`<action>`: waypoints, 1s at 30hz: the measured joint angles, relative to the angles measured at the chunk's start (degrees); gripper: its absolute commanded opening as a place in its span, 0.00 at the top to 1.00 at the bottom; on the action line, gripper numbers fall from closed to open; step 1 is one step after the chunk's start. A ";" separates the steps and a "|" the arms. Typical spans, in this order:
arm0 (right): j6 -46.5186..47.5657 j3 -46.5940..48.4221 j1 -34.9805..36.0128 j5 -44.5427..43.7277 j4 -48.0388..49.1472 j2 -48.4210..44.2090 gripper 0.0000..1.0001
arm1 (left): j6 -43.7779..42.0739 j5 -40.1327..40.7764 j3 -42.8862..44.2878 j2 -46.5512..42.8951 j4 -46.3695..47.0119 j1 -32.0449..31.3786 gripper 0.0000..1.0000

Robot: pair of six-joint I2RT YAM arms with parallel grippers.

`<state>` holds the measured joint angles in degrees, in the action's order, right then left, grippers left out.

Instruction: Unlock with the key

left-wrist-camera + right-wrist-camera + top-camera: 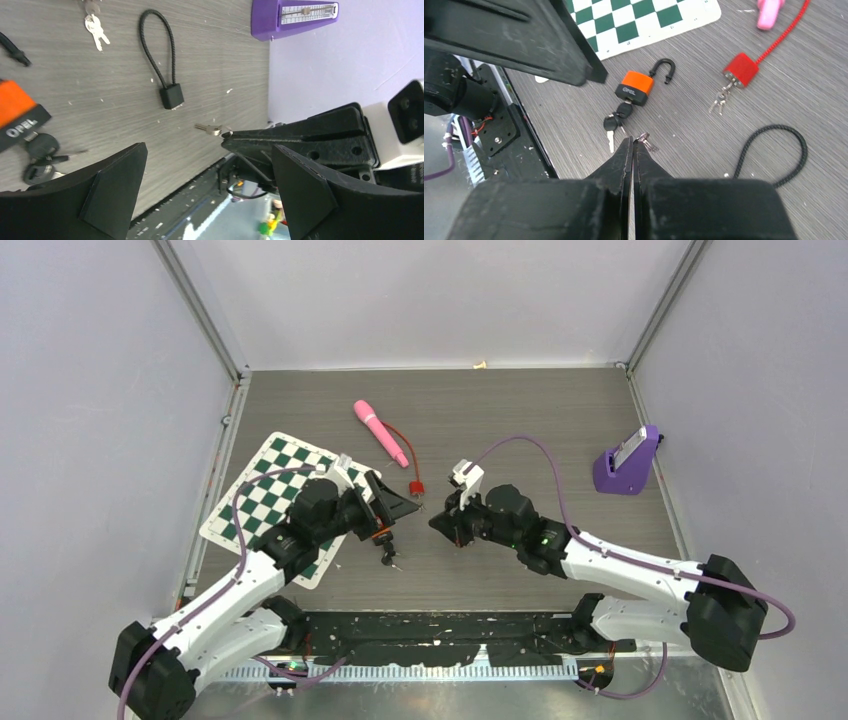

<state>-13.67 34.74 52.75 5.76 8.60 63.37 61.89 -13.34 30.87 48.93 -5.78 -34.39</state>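
Note:
My right gripper (633, 141) is shut, pinching the ring of a small silver key (644, 137) at its tips, well above the table. The left wrist view shows that key (209, 129) sticking out from the right gripper's fingertips (235, 137). A black cable lock (171, 96) lies shut on the table beyond the key. An orange padlock (636, 87) with its shackle open and black keys (616, 120) in it lies between the arms. My left gripper (209, 147) hangs open and holds nothing, facing the right gripper (437, 523).
A red lock (740, 70) on a red cable lies with its own keys (720, 102) in it. A pink wand (380, 432) lies further back. A green chessboard mat (262, 502) is under the left arm. A purple metronome (628, 462) stands at the right.

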 measured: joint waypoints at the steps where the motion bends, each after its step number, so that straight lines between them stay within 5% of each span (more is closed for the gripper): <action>1: -0.02 0.00 0.39 -0.04 1.09 0.44 0.95 | 1.51 -0.48 -0.04 0.66 0.63 -0.04 0.01; 8: 0.31 -0.90 4.33 -1.70 9.33 1.38 0.95 | 11.30 -3.48 -1.55 3.96 4.33 -0.26 0.01; 15: 1.84 -1.11 6.58 -3.76 15.19 1.38 0.95 | 17.42 -5.42 -1.68 5.99 6.82 -1.25 0.16; 19: 2.60 -1.73 7.56 -4.28 17.29 1.40 0.95 | 19.91 -6.49 -1.81 6.99 8.87 -1.53 0.31; 25: 2.80 -3.52 8.44 -5.73 19.76 2.21 0.95 | 22.16 -7.04 -2.12 6.82 10.71 -1.66 0.70; 30: 2.75 -4.61 8.57 -6.86 20.20 2.36 0.95 | 21.33 -4.31 -2.64 3.74 9.33 -1.66 0.89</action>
<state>-10.92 30.13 61.32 -1.10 28.80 65.73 83.22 -17.65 28.23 52.66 3.55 -36.05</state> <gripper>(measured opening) 0.057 0.200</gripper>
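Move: Just to the left hand's right, some 6 cm off, 1 cm back and 2 cm lower, are the silver keys in the right fingers; the open left fingers are about 7 cm left, 1 cm ahead and 2 cm above the right hand. The orange padlock is 3 cm ahead, 4 cm left and 15 cm below the left hand, its black keys 2 cm back, 2 cm left, and the red lock 12 cm ahead, 4 cm right. Bringing the silver keys across, the right hand keeps its pinch and goes left about 4 cm towards the left gripper, rising nearly 5 cm and then sinking about 2, drifting slightly back as its fingers tilt up 15 degrees. The left hand reaches right to meet it, some 3 cm, rolling about 20 degrees, then closes most of the way around the keys, easing back a little at the end. ##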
